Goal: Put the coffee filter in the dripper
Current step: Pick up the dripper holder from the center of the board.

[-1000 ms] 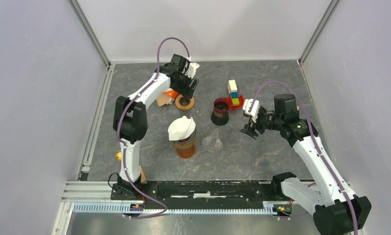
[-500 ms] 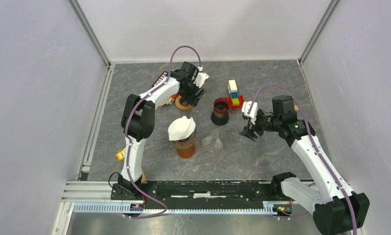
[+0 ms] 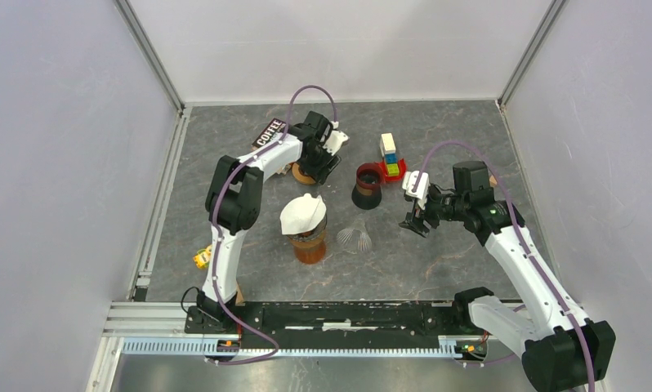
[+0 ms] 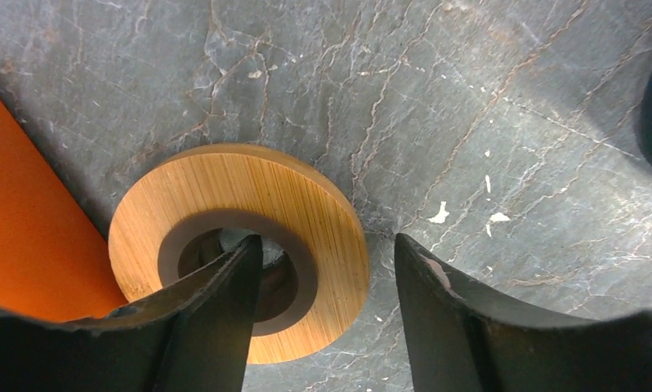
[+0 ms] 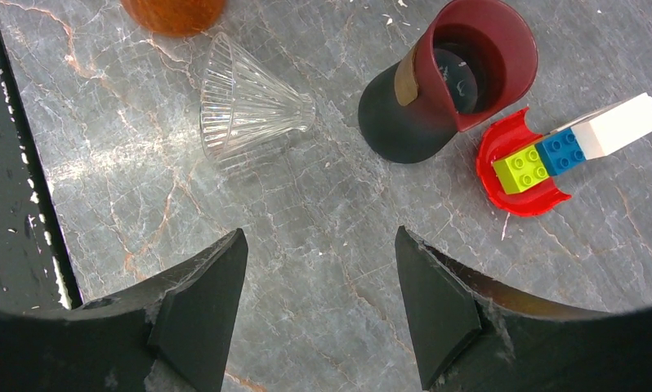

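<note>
The white paper coffee filter (image 3: 303, 212) rests on top of an amber glass carafe (image 3: 310, 243). The dripper (image 3: 355, 238), a clear ribbed glass cone, lies on its side on the table to the carafe's right (image 5: 245, 98). My left gripper (image 3: 319, 162) is open at the back over a wooden ring (image 4: 241, 245). One finger reaches into the ring's hole and the other stands outside its rim (image 4: 328, 241). My right gripper (image 3: 415, 219) hangs open over bare table, right of the dripper, with nothing between its fingers (image 5: 319, 233).
A red and black cup (image 3: 368, 186) stands behind the dripper, with a red lid carrying toy blocks (image 3: 390, 166) beside it. A "COFFEE" bag (image 3: 268, 131) lies at the back left. An orange object (image 4: 20, 229) sits beside the ring.
My left gripper has moved right and down onto the wooden ring, and its jaws have narrowed a little. The coffee bag has come into view. The right arm has barely moved.
</note>
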You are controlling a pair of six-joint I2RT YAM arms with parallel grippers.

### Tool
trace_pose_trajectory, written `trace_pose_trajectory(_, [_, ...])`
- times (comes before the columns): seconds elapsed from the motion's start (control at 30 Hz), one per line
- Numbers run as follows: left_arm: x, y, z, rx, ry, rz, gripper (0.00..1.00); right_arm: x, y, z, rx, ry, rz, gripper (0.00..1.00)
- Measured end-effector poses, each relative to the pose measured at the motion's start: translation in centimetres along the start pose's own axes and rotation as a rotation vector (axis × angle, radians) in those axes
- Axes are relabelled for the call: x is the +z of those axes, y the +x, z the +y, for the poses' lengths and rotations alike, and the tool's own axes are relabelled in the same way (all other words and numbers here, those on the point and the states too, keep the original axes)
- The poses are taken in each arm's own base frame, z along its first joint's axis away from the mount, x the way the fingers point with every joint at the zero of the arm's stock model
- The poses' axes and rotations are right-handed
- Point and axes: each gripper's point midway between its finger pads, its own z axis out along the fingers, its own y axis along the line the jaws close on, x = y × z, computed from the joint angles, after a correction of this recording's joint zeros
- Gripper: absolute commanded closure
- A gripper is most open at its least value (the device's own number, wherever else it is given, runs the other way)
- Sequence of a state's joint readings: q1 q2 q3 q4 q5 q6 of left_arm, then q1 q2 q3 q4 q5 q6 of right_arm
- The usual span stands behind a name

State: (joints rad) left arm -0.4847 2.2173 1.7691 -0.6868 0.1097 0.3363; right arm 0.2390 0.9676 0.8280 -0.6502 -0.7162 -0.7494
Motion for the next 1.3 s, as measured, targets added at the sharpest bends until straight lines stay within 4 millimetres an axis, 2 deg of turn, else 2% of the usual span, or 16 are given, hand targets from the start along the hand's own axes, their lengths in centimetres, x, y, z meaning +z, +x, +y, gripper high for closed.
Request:
trace_pose_trajectory(0.07, [0.3, 0.3, 0.0, 0.003, 0.000, 0.009, 0.41, 0.0, 0.0, 0.0, -0.001, 0.001, 0.000, 0.27])
trace_pose_trajectory(0.27, [0.5, 0.4, 0.0, 0.007, -0.003, 0.009, 0.66, 0.0, 0.1, -0.2, -0.001, 0.009, 0.005, 0.27])
trace_pose_trajectory(0.47, [0.0, 0.0, 0.0, 0.016, -0.004, -0.001, 0.68, -0.1, 0.3, -0.5, 0.004, 0.024, 0.016, 0.27])
trace_pose_trajectory(0.57, [-1.6, -0.8, -0.3, 0.018, 0.007, -0.016, 0.72, -0.3, 0.5, -0.7, 0.009, 0.038, 0.027, 0.28])
trace_pose_trajectory(0.73, [-5.8, -4.7, -1.0, 0.047, 0.015, -0.111, 0.76, -0.7, 1.0, -1.3, 0.022, 0.079, 0.054, 0.29])
trace_pose_trajectory(0.83, [-8.9, -7.1, -2.3, 0.083, 0.020, -0.171, 0.76, -1.0, 1.4, -1.7, 0.031, 0.103, 0.074, 0.29])
trace_pose_trajectory(0.97, [-12.4, -10.4, -5.5, 0.152, 0.036, -0.243, 0.76, -1.5, 1.9, -2.0, 0.042, 0.131, 0.094, 0.29])
trace_pose_trajectory(1.13, [-14.7, -12.1, -10.0, 0.230, 0.080, -0.271, 0.75, -2.1, 2.2, -2.1, 0.044, 0.156, 0.104, 0.29])
trace_pose_trajectory(1.3, [-15.8, -12.3, -14.3, 0.298, 0.128, -0.267, 0.71, -2.5, 2.3, -2.1, 0.047, 0.173, 0.110, 0.29])
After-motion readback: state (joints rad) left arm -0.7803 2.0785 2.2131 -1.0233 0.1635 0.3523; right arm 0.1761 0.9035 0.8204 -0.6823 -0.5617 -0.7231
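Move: The dripper holder, the pale wooden ring, lies at the left fingertips, its middle about 2 cm ahead, 2 cm to the left and 1 cm lower. From that hand the red-collared server stands some 14 cm right and 6 cm back, the orange coffee box about 8 cm ahead and 11 cm left, and the clear glass cone 18 cm back and 10 cm right. From the right hand the ring is roughly 23 cm ahead, 27 cm left and 16 cm below. With one finger already in the hole and the other outside the rim, the left hand settles slightly, pinches the ring's back-right rim and lifts it some 19 cm, swinging right and back towards the server while the wrist turns about 20 degrees clockwise. The empty, open right hand eases about 4 cm to its right, turning about 10 degrees clockwise. ##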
